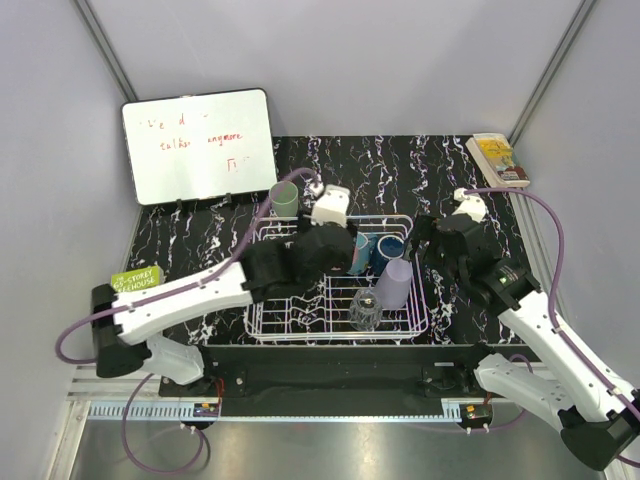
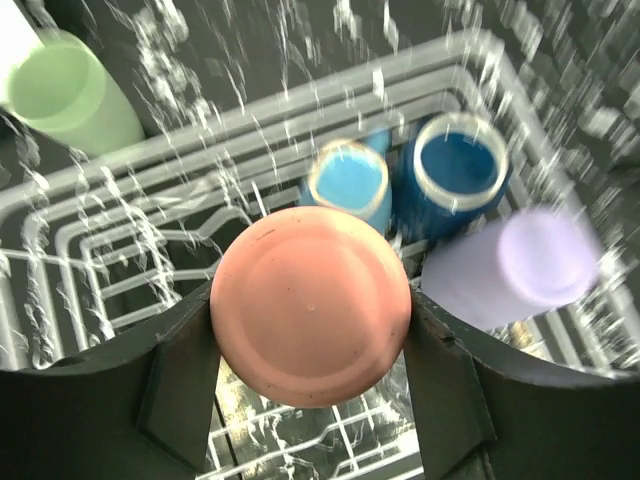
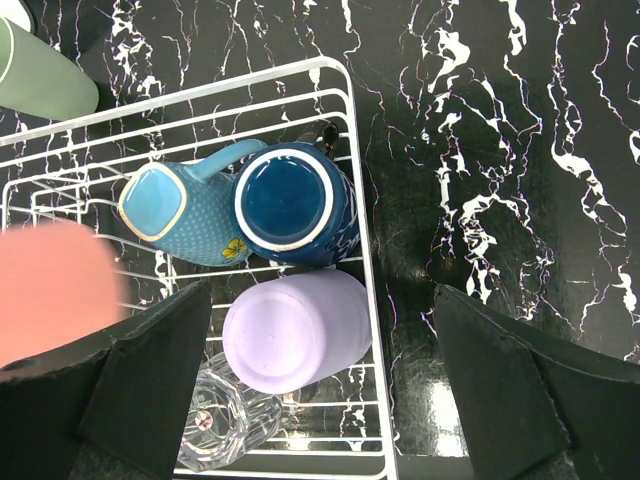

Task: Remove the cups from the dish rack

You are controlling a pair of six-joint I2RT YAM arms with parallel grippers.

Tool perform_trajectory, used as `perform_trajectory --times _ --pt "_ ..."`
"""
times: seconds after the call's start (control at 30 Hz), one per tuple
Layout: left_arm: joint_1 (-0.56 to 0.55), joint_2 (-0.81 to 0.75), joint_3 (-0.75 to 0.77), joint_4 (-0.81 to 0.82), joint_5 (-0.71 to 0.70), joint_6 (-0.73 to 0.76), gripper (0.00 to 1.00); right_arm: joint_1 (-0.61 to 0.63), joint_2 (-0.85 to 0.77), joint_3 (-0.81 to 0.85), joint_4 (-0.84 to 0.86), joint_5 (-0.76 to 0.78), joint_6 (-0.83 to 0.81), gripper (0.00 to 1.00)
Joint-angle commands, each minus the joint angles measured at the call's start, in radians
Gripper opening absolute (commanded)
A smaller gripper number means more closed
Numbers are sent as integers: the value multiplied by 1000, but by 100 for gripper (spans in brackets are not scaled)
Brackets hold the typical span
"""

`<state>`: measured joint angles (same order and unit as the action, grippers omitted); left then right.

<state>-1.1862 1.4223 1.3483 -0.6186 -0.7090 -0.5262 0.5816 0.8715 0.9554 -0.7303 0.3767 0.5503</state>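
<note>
My left gripper (image 2: 312, 330) is shut on the salmon pink cup (image 2: 310, 305), which is upside down with a finger against each side, over the dish rack (image 2: 250, 110). In the rack stand a teal cup (image 3: 165, 210) and a dark blue cup (image 3: 290, 200), mouths down. The lavender cup (image 3: 295, 330) and the clear glass (image 3: 220, 430) are upside down. My right gripper (image 3: 320, 310) hangs open above the rack's right edge (image 3: 360, 200), with the lavender cup below it. The pale green cup (image 1: 285, 198) stands on the table behind the rack.
A whiteboard (image 1: 200, 145) leans at the back left. A small book (image 1: 497, 158) lies at the back right corner. A green book (image 1: 137, 280) lies by the left arm. Grey walls close in the black marbled table (image 1: 560, 250).
</note>
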Motion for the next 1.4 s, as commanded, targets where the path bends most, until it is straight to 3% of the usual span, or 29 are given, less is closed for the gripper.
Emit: perform_trajectory --times 0.0,0.13,0.3,0.43,0.67,0.8,1.1,1.17,1.27,1.37 --pt "14 -147 5 91 -60 42 0 1 -25 34 23 24 2 100" --pt "86 -293 -202 322 72 11 0 1 -43 23 45 -8 11 100" --pt "212 -482 -412 601 353 -59 0 0 -77 10 112 -102 25 100" --pt "302 -519 -504 813 546 -109 0 0 -135 -30 239 -244 48 100" --pt "326 -514 -578 1080 802 -150 0 1 -183 -73 451 -436 121 100" --pt "350 -488 -626 1227 859 -224 0 0 -221 -131 575 -528 183 100" --pt "353 -401 -632 1301 951 -288 0 1 -238 -173 761 -644 232 98" --pt "352 -385 -629 1306 971 -296 0 1 -224 -172 807 -682 244 94" --pt "350 -364 -627 1320 988 -307 0 1 -180 -161 850 -749 255 78" --pt "352 -346 -626 1320 999 -311 0 1 -158 -164 874 -779 267 54"
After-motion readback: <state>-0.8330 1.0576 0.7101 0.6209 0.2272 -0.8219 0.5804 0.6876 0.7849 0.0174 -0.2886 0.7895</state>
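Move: The left hand already holds the pink cup by its base end, the cup's middle about 5 cm below the hand. The open right gripper, where the cup is taken, is some 20 cm to the right, level ahead and 3 cm lower; from it the cup lies 20 cm left. Below the left hand by about 15 cm, the light blue mug is 5 cm ahead and 5 right, the dark blue mug 5 ahead and 12 right. Upward about 10 cm, the left hand lifts the pink cup, swerving left and back right, while rolling its right side up some 60 degrees and swinging clockwise to aim the mouth at the right hand. The right hand rises and goes left to meet it, drawing back slightly and turning to point left, then starts closing around the cup's rim wall, one finger in the mouth. ##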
